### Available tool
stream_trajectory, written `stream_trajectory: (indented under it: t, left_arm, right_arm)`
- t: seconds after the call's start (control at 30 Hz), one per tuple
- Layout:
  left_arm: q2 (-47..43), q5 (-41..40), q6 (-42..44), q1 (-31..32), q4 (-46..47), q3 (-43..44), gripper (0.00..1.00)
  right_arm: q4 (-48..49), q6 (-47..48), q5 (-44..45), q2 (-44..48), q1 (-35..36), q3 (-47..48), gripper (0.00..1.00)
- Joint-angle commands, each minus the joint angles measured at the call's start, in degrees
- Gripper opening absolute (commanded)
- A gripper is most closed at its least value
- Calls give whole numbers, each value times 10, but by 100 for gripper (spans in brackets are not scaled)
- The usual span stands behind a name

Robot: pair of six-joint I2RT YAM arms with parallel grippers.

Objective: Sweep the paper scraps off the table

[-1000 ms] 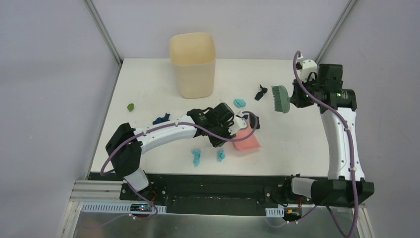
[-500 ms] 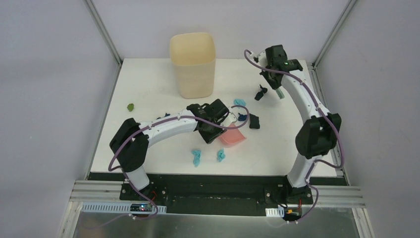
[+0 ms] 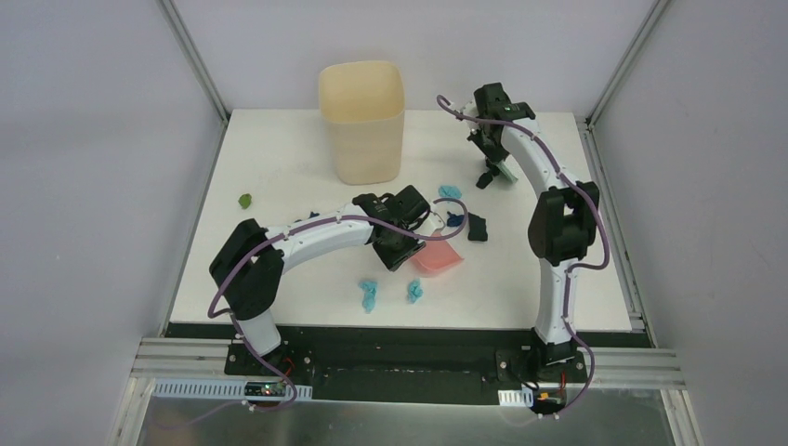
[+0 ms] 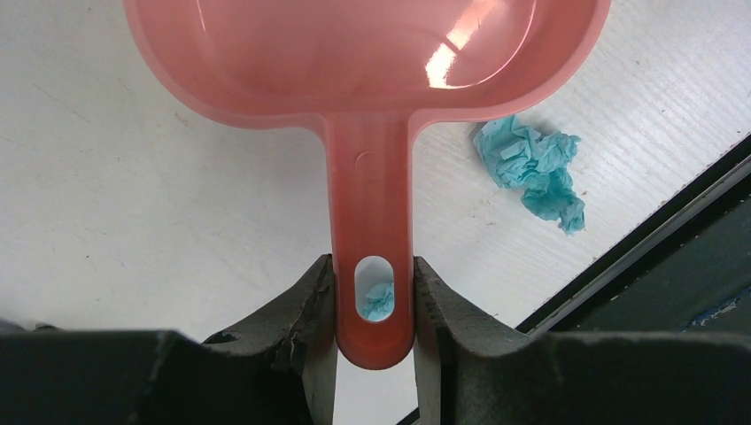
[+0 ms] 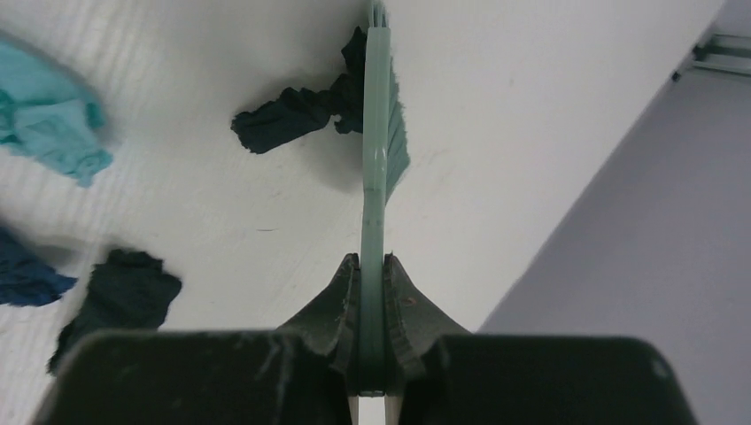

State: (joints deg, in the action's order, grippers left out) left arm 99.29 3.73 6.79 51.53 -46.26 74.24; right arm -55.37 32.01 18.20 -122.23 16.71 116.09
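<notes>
My left gripper (image 3: 413,243) (image 4: 372,274) is shut on the handle of the pink dustpan (image 3: 439,258) (image 4: 354,53), which rests on the table (image 3: 279,149) near its middle. Held edge-on in my shut right gripper (image 3: 495,149) (image 5: 372,266), the teal hand brush (image 3: 505,172) (image 5: 376,115) has its bristles down beside a black paper scrap (image 3: 486,175) (image 5: 292,115). Light blue (image 3: 450,191) (image 5: 49,124), navy (image 3: 455,219) and black (image 3: 477,228) (image 5: 115,297) scraps lie just beyond the dustpan. Two light blue scraps (image 3: 369,295) (image 3: 414,291) (image 4: 531,168) sit nearer the front.
A tall cream bin (image 3: 362,121) stands at the back of the table, left of the right arm. A green scrap (image 3: 245,200) lies alone near the left edge. Grey walls and metal rails frame the table; a black base rail runs along its front.
The right arm swung in from the right side to the back middle, and the brush came down beside the black scrap. The left gripper and dustpan shifted slightly left.
</notes>
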Motion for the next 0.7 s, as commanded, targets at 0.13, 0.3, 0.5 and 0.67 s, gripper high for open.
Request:
stream_trajectory:
  t: [0.13,0.3,0.5,0.67]
  left_arm:
    - [15,21,5,1,3,18,3]
    - [24,2,0,9,14,18,3]
    - [51,-19,-3,20,5,28,3]
    - [57,-28,-2,23,9,28,4]
  right_arm:
    - [-78,-91,-161,130,50,-94,0]
    - [-87,-118,-258,204,69,-189,0]
    - [-108,-137,-364,265,70,-251,0]
    - [-124,-139,-456,294,68,-267,0]
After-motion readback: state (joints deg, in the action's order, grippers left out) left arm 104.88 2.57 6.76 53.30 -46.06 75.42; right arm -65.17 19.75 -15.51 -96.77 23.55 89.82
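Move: The dustpan held by the left hand lies about 26 cm back and 13 cm left of the right hand, 12 cm below. The black scrap is almost straight under the right hand, 1 cm left and 13 cm down; the dark square scrap is 17 cm back, 5 cm left; the navy scrap 14 cm back, 10 cm left. From the left hand, that navy scrap lies 14 cm ahead, 11 cm right, 6 cm down. With the brush still gripped, its bristles come against the scraps and sweep them towards the dustpan: the right hand draws back about 20 cm and 10 cm to the left at nearly constant height, its left side rising and the fingers swinging to point more steeply down and leftward. The left hand keeps hold of the dustpan handle and lowers it 2 to 3 cm. ##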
